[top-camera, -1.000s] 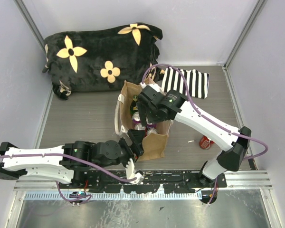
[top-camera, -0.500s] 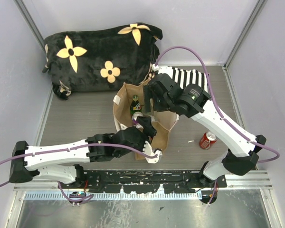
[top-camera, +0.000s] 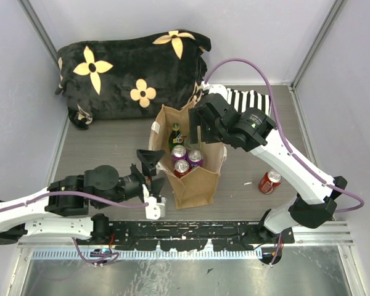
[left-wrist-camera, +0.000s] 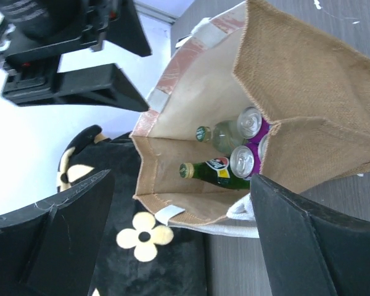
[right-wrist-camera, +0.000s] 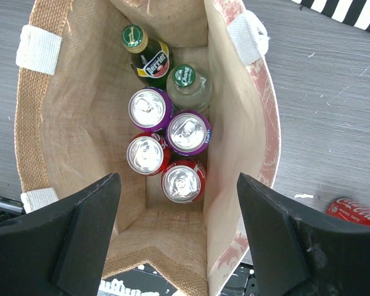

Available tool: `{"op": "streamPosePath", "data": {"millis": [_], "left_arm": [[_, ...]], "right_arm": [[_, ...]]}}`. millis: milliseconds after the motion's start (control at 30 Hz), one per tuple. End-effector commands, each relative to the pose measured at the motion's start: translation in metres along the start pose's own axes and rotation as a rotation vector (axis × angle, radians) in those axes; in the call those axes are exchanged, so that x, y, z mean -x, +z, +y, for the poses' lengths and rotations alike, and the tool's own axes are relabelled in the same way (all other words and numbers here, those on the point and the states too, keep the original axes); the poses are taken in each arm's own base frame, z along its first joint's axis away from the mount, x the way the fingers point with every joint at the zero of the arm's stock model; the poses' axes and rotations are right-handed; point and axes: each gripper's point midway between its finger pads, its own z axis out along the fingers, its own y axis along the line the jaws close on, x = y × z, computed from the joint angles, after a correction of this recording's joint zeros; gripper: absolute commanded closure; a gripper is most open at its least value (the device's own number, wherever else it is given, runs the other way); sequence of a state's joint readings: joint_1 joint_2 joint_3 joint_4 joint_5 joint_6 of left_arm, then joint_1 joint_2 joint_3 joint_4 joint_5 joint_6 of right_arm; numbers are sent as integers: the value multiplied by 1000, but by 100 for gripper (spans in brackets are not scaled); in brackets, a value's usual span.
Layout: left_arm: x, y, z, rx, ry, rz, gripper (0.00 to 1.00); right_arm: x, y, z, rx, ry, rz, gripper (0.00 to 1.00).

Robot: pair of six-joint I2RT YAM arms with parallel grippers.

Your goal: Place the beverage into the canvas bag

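The tan canvas bag (top-camera: 194, 185) (left-wrist-camera: 308, 80) (right-wrist-camera: 74, 111) stands upright and open mid-table. Inside it are several cans (right-wrist-camera: 182, 182) and two bottles (right-wrist-camera: 147, 55), a green one and a clear one. A red cola can (top-camera: 270, 182) (right-wrist-camera: 356, 211), one more beverage, stands upright on the table, right of the bag. My right gripper (top-camera: 205, 131) (right-wrist-camera: 179, 179) hangs open above the bag's mouth, with nothing between its fingers. My left gripper (top-camera: 152, 185) (left-wrist-camera: 182, 182) is open and empty beside the bag's left wall, looking into the mouth.
A black plush cushion with cream flowers (top-camera: 129, 68) (left-wrist-camera: 145, 234) lies at the back left. A black-and-white striped cloth (top-camera: 254, 105) (right-wrist-camera: 351, 11) lies behind the right arm. Pale walls enclose the table, and a metal rail (top-camera: 191, 237) runs along its near edge.
My left arm has drawn back from the bag's front rim to its left side. The right gripper rose out of the bag's mouth a second ago, then slowed.
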State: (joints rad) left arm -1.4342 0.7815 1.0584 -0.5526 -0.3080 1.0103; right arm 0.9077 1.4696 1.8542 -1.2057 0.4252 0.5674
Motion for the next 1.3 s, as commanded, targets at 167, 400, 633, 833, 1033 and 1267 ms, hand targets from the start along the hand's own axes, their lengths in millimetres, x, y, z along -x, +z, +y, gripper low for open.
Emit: {"op": "streamPosePath", "data": {"millis": [167, 400, 633, 833, 1033, 1267], "left_arm": [[4, 61, -29, -84, -122, 65, 2], [-2, 95, -28, -110, -391, 159, 2], [-3, 97, -58, -233, -476, 179, 2], [14, 74, -89, -435, -505, 108, 2], [32, 49, -118, -640, -537, 49, 2], [37, 27, -140, -756, -390, -28, 2]], "right_arm": [[38, -24, -22, -13, 116, -109, 19], [41, -34, -42, -40, 148, -123, 19], [32, -33, -55, -50, 156, -104, 19], [25, -34, -68, -65, 169, -97, 19], [18, -32, -77, -80, 179, -88, 19], [11, -29, -84, -95, 180, -70, 19]]}}
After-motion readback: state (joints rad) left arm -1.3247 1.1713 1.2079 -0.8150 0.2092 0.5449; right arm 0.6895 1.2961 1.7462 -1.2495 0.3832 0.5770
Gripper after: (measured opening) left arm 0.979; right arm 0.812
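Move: Back and to the right of the right hand, about 8 cm nearer the base and 24 cm to its right, stands the last red can, some 25 cm lower. The bag's right rim is 8 cm right and 3 cm back; the red cans inside are 3 cm left and 7 cm back. From the left hand the bag's near panel lies level, 13 cm right and 22 cm below; those inside cans are 6 cm ahead and 11 cm right. Clearing the bag mouth, the empty right hand slides about 8 cm right over the bag's right rim towards the lone red can, arching up 3 cm and sinking again, fingers staying open, turning some 10 degrees clockwise. The left hand, also open, drops and swings right, then draws back while tipping its fingers to about 45 degrees down, coming close to the bag's near panel; contact can't be seen. ##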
